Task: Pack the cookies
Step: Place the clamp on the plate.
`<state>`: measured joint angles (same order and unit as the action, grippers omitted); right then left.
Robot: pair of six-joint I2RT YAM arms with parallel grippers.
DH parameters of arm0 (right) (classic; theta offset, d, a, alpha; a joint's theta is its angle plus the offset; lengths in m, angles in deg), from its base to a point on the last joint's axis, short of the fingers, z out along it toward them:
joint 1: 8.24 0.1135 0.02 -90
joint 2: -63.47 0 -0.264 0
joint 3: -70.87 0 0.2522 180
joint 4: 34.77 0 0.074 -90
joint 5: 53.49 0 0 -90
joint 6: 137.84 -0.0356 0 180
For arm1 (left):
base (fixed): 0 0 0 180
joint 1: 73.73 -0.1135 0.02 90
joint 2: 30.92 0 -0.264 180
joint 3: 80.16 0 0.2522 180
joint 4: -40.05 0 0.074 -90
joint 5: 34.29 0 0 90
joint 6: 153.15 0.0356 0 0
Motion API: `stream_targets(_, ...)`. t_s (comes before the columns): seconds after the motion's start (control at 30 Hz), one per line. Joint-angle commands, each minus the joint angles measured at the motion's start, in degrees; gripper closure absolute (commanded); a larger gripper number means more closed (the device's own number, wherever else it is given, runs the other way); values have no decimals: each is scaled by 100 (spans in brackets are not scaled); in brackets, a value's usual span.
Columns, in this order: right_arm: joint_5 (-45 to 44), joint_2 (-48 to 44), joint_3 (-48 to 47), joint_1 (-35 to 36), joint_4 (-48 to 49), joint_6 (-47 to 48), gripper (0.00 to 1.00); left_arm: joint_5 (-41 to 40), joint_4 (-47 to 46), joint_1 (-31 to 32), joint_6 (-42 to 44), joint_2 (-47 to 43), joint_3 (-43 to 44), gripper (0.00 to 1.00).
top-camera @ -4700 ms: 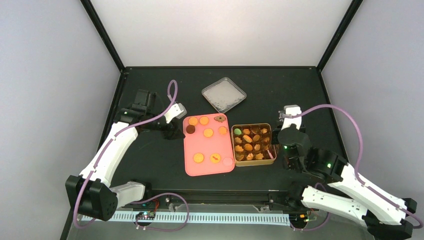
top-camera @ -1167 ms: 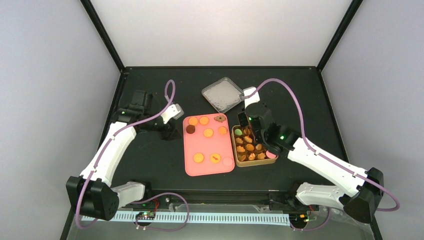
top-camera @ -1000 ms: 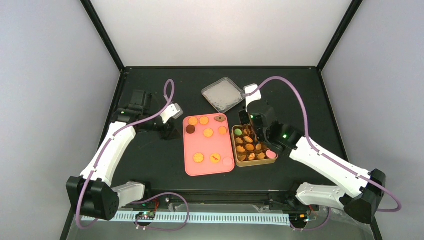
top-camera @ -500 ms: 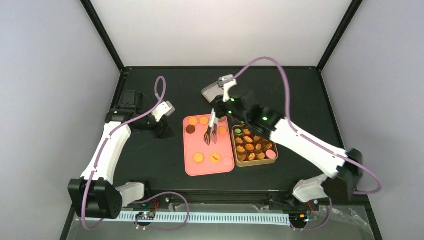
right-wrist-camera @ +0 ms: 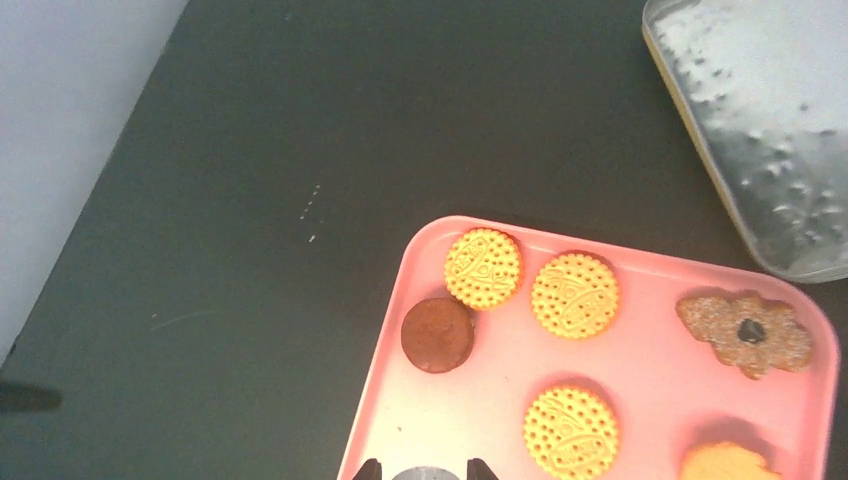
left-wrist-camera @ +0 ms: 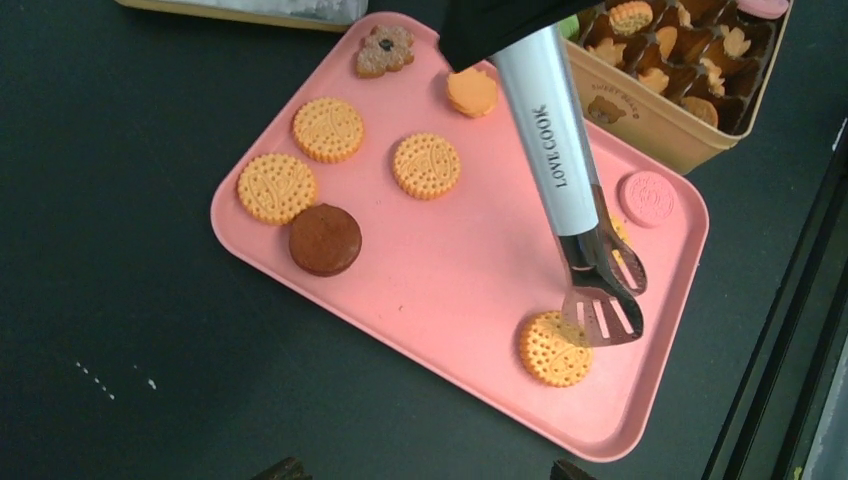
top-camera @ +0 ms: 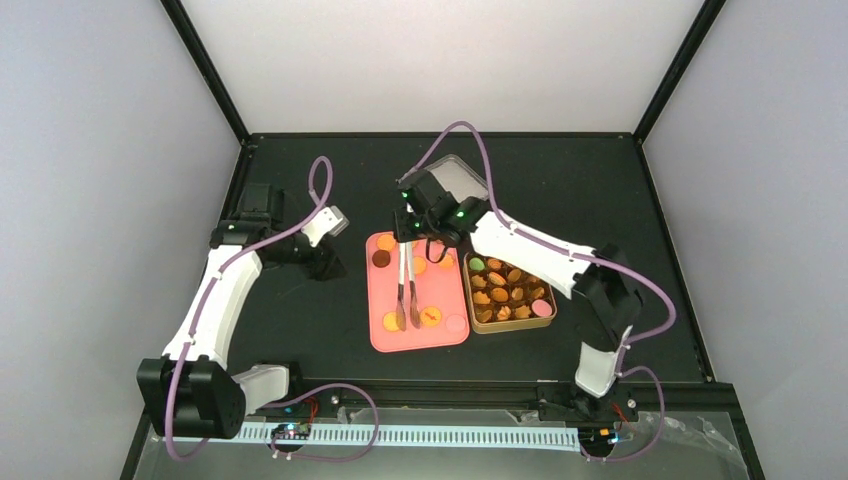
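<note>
Several cookies lie on a pink tray (top-camera: 445, 295): orange rounds (left-wrist-camera: 426, 165), a dark brown one (left-wrist-camera: 325, 239), a flower-shaped brown one (left-wrist-camera: 384, 50) and a pale pink one (left-wrist-camera: 648, 198). More fill the gold tin (top-camera: 510, 327). My right gripper (top-camera: 411, 232) is shut on metal tongs (top-camera: 405, 285). The tong tips (left-wrist-camera: 600, 310) hang over an orange cookie (left-wrist-camera: 553, 349) at the tray's near end. My left gripper (top-camera: 325, 262) is open with nothing in it, just left of the tray. In its wrist view only the fingertips (left-wrist-camera: 285, 468) show.
The tin's silver lid (right-wrist-camera: 760, 130) lies behind the tray, partly under my right arm. The tin sits against the tray's right side. The black frame edge (left-wrist-camera: 790, 330) runs along the near side.
My right arm has swung from the tin to above the tray, and the tongs now point down its length to the near orange cookie. The left arm drew back slightly left.
</note>
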<state>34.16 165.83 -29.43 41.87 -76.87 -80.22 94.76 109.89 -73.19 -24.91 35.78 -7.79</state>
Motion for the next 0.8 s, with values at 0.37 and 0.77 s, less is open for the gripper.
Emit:
stream_targets(0.37, 46, 186, -321, -507, -74, -316, 65, -692, -1208, 136, -224, 1105, -759, 37)
stream_targets(0.77, -406, -2166, 2175, -2557, -66, 225, 42, -1450, -1811, 1116, -686, 2411, -437, 38)
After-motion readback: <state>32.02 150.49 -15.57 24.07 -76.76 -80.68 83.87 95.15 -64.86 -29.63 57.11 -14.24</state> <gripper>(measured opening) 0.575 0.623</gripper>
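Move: The right hand holds the clamp by its handle end, heads hanging to the plate. The plate's middle lies about 5 cm back, 2 cm right and 17 cm below it; the round cookie by the heads is 11 cm back, 4 cm left, the cookie box 5 cm back, 21 cm right. From the left hand, the plate's middle is level and some 14 cm right, 17 cm down; the chocolate cookie is 8 cm ahead, 6 cm right. Down about 4 cm with the clamp goes the right hand, its fingers opening to let go of the handle over the plate; then it rises some 6 cm and swings off right about 17 cm, edging forward and turning clockwise. Meanwhile the open, empty left hand sinks 13 cm beside the plate's left edge, tipping its fingers more steeply down. ##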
